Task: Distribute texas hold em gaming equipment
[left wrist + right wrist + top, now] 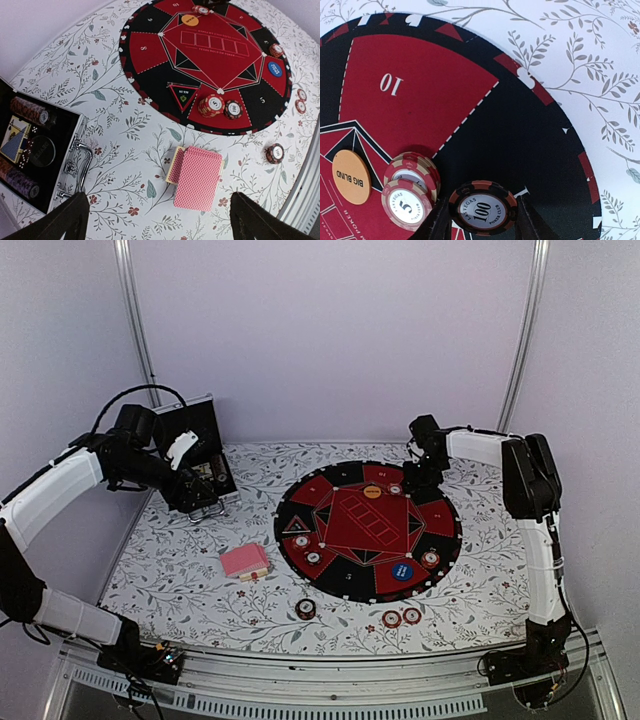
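Note:
My right gripper (482, 220) is opening around a brown-and-black "100" poker chip (483, 207), a finger at each side, low over the black sector of the round red-and-black mat (420, 85). Just left of it lie two red-and-white "5" chips (407, 202) and the orange "Big Blind" disc (351, 177). My left gripper (160, 220) stands open and holds nothing, high over the pink-backed deck of cards (199, 177) on the floral cloth. In the top view this deck (244, 562) lies left of the mat (367, 530), which carries the blue disc (403, 570).
The open black case (200, 445) sits at the back left, with chip rolls (30, 111) inside. Loose chips (306, 608) and a pair (400, 617) lie on the cloth near the front edge. More chips (220, 106) rest on the mat's near side.

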Controlling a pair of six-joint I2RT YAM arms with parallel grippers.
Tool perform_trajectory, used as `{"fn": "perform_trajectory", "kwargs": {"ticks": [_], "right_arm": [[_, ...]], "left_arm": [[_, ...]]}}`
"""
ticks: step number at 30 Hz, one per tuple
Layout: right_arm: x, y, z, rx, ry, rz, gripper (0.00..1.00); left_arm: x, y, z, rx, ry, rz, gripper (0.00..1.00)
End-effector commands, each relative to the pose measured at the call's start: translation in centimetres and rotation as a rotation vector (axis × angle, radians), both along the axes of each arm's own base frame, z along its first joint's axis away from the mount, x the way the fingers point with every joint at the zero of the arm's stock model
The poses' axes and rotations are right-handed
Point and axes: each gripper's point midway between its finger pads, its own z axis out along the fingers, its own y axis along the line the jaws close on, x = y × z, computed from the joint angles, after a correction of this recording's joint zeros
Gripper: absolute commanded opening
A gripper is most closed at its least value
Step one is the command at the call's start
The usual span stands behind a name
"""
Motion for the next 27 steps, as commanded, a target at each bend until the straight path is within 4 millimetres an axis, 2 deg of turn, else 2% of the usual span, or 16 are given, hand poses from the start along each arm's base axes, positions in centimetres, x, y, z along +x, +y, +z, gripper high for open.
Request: {"fn": "perform_trajectory", "kwargs": {"ticks": [1, 6, 10, 12, 13, 15, 17, 18, 20, 24, 27], "right_arm": [[0.5, 0.0, -0.3, -0.002, 0.002, 0.006, 0.53], [0.8, -0.2, 1.9, -0.001, -0.033, 0.0, 0.66], [0.8, 0.3, 5.5, 0.031, -0.083, 0.002, 0.67], [0.2, 1.2, 7.2, 0.036, -0.111, 0.016, 0.67], [-0.2, 1.9, 8.8, 0.036, -0.139, 0.029, 0.67], [-1.6, 3.9, 10.6, 0.034, -0.166, 0.071, 0.67], [-3.8, 6.4, 12.5, 0.053, -0.191, 0.127, 0.67], [-5.6, 8.5, 13.1, 0.06, -0.197, 0.174, 0.68], [-8.7, 11.3, 14.3, 0.069, -0.211, 0.242, 0.72], [-16.1, 17.2, 14.5, 0.109, -0.179, 0.397, 0.78], [-22.5, 21.6, 13.3, 0.183, -0.088, 0.542, 0.84]], "left_arm": [[0.4, -0.3, 1.1, 0.001, -0.04, -0.013, 1.0], [0.3, -0.3, 1.2, -0.004, -0.04, -0.011, 1.0], [0.1, -0.3, 1.3, -0.006, -0.042, -0.011, 1.0], [0.0, -0.3, 1.3, -0.004, -0.042, -0.009, 1.0], [0.0, -0.3, 1.3, -0.004, -0.042, -0.009, 1.0], [0.0, -0.2, 1.2, 0.0, -0.041, -0.007, 1.0], [0.2, 0.0, 1.0, 0.009, -0.046, 0.004, 1.0], [0.4, 0.1, 0.9, 0.012, -0.049, 0.011, 1.0], [0.4, 0.2, 0.7, 0.015, -0.047, 0.016, 1.0], [0.5, 0.3, 0.3, 0.019, -0.04, 0.02, 1.0], [0.6, 0.3, 0.0, 0.025, -0.033, 0.023, 1.0]]}}
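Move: The right hand still holds the black 100 chip by its rim; its spot on the mat lies straight under the fingertips, at most 1 cm down. The red chips sit about 4 cm to the left, level with it, and the orange BIG BLIND button some 10 cm to the left, also about level. From the idle left hand that spot is roughly 24 cm ahead, 48 cm to the right and 19 cm lower. The right fingers open and let go of the black 100 chip beside the red chips, the hand barely shifting. It then lifts away about 16 cm, soon sweeping left and back over the board, roughly 18 cm left and 15 cm back and still travelling, turning some 25 degrees counter-clockwise while the fingers spread wider. ##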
